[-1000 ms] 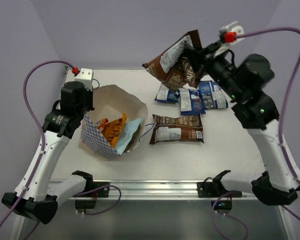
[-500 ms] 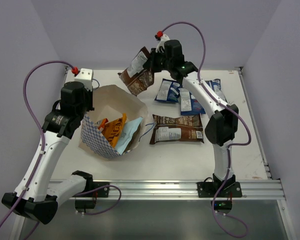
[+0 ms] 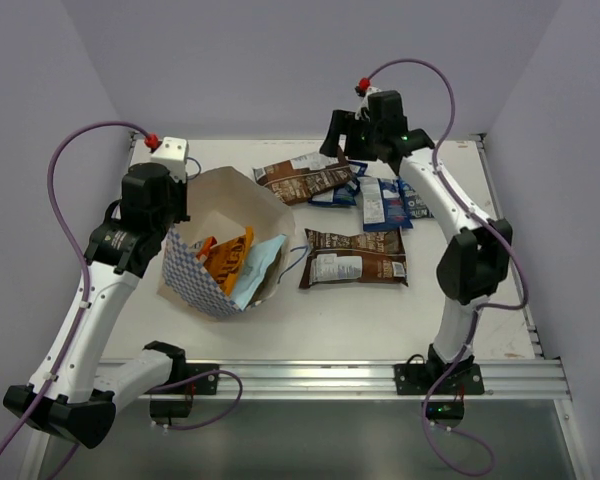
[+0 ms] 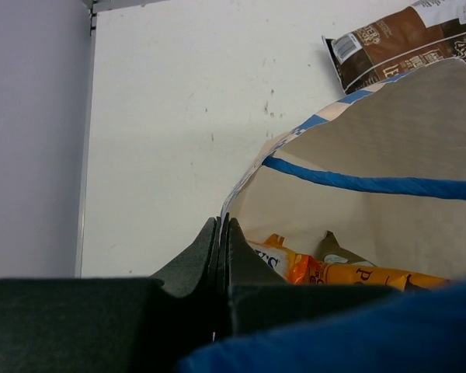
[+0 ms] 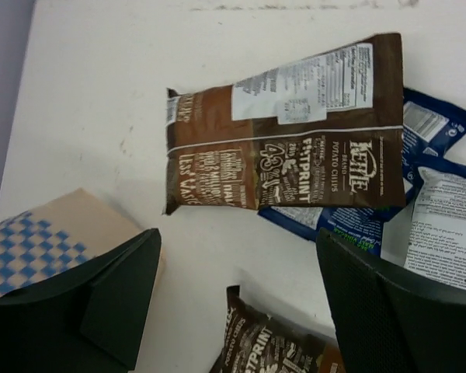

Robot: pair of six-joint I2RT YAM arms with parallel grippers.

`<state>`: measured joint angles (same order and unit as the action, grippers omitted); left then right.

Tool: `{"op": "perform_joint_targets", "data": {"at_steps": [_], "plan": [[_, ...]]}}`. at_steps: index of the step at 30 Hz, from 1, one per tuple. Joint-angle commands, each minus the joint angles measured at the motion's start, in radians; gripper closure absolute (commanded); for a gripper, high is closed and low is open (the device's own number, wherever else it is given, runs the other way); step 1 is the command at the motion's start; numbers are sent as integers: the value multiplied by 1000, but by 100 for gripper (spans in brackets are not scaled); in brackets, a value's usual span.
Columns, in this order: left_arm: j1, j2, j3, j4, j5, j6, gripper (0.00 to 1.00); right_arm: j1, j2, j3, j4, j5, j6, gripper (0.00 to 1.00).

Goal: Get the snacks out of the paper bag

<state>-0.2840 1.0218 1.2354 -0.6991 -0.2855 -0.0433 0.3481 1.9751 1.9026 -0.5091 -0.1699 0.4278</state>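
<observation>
The paper bag (image 3: 230, 205) lies open on the table's left half, with orange packets (image 3: 227, 258) and a light blue packet (image 3: 263, 262) inside. My left gripper (image 3: 172, 228) is shut on the bag's rim (image 4: 252, 167). In the left wrist view, orange packets (image 4: 357, 273) and the blue cord handle (image 4: 373, 185) show inside the bag. My right gripper (image 3: 340, 140) is open and empty above the table's back. A dark brown packet (image 3: 305, 178) lies flat below it and also shows in the right wrist view (image 5: 287, 163). The right gripper (image 5: 241, 264) holds nothing.
A second dark brown packet (image 3: 355, 258) lies mid-table and shows in the right wrist view (image 5: 283, 342). Several dark blue packets (image 3: 385, 200) lie at the back right, one partly under the brown packet (image 5: 443, 210). The bag's checkered corner (image 5: 31, 249) is near my right gripper's left finger.
My right gripper carried the dark brown packet down from high up, let it go, and now stands open. The packet lies on the table at the back. The left arm has not moved.
</observation>
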Motion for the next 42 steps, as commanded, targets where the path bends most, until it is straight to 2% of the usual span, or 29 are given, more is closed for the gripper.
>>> {"op": "perform_joint_targets", "data": {"at_steps": [1,5,6,9,13,15,26,32,37,40,41,42], "plan": [[-4,-9,39,62,25,-7,100,54,-266,-36,29,-109,-196,16],[-4,-12,36,62,48,-4,100,173,-445,-145,3,-183,-476,16],[-4,-14,36,62,57,-3,100,240,-467,-164,-11,-204,-608,16],[-4,-17,35,64,69,6,100,365,-554,-282,7,-241,-817,16],[-4,-22,50,69,101,23,100,475,-624,-425,56,-316,-1023,16],[-4,-20,59,69,129,29,100,531,-622,-433,58,-313,-1093,16],[-6,4,111,70,218,98,100,704,-380,-271,-103,-181,-1261,16],[-6,12,119,70,253,105,100,732,-315,-257,-127,-158,-1282,18],[-6,1,107,70,269,109,100,739,-200,-212,-138,-140,-1298,22],[-6,-9,92,70,266,109,100,739,-161,-195,-115,-135,-1296,40],[-6,-9,88,70,264,109,100,739,-157,-191,-103,-144,-1288,51],[-6,-12,81,72,261,106,100,738,-159,-186,-95,-158,-1282,56]]}}
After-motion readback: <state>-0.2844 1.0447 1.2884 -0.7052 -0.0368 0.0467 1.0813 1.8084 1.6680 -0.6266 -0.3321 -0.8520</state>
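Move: The orange chip bag, upright inside the paper bag, lies about 27 cm back, 23 cm left and 9 cm below the open right hand. The light blue packet stands about 30 cm back and 18 cm left of that hand, the red snack pack about 24 cm back and 28 cm left, both some 10 cm down. From the left hand, shut on the paper bag's rim, the orange bag is roughly 5 cm back, 9 cm right and 16 cm below. The orange chip bag gets the right hand: it swings back some 30 cm and left about 20, first rising about 17 cm, then sinking into the paper bag's mouth while turning far counter-clockwise; its wide fingers half close around the bag's upper part. The left hand keeps its pinch on the rim, drawing it about 4 cm right and slightly up with a clockwise turn. ##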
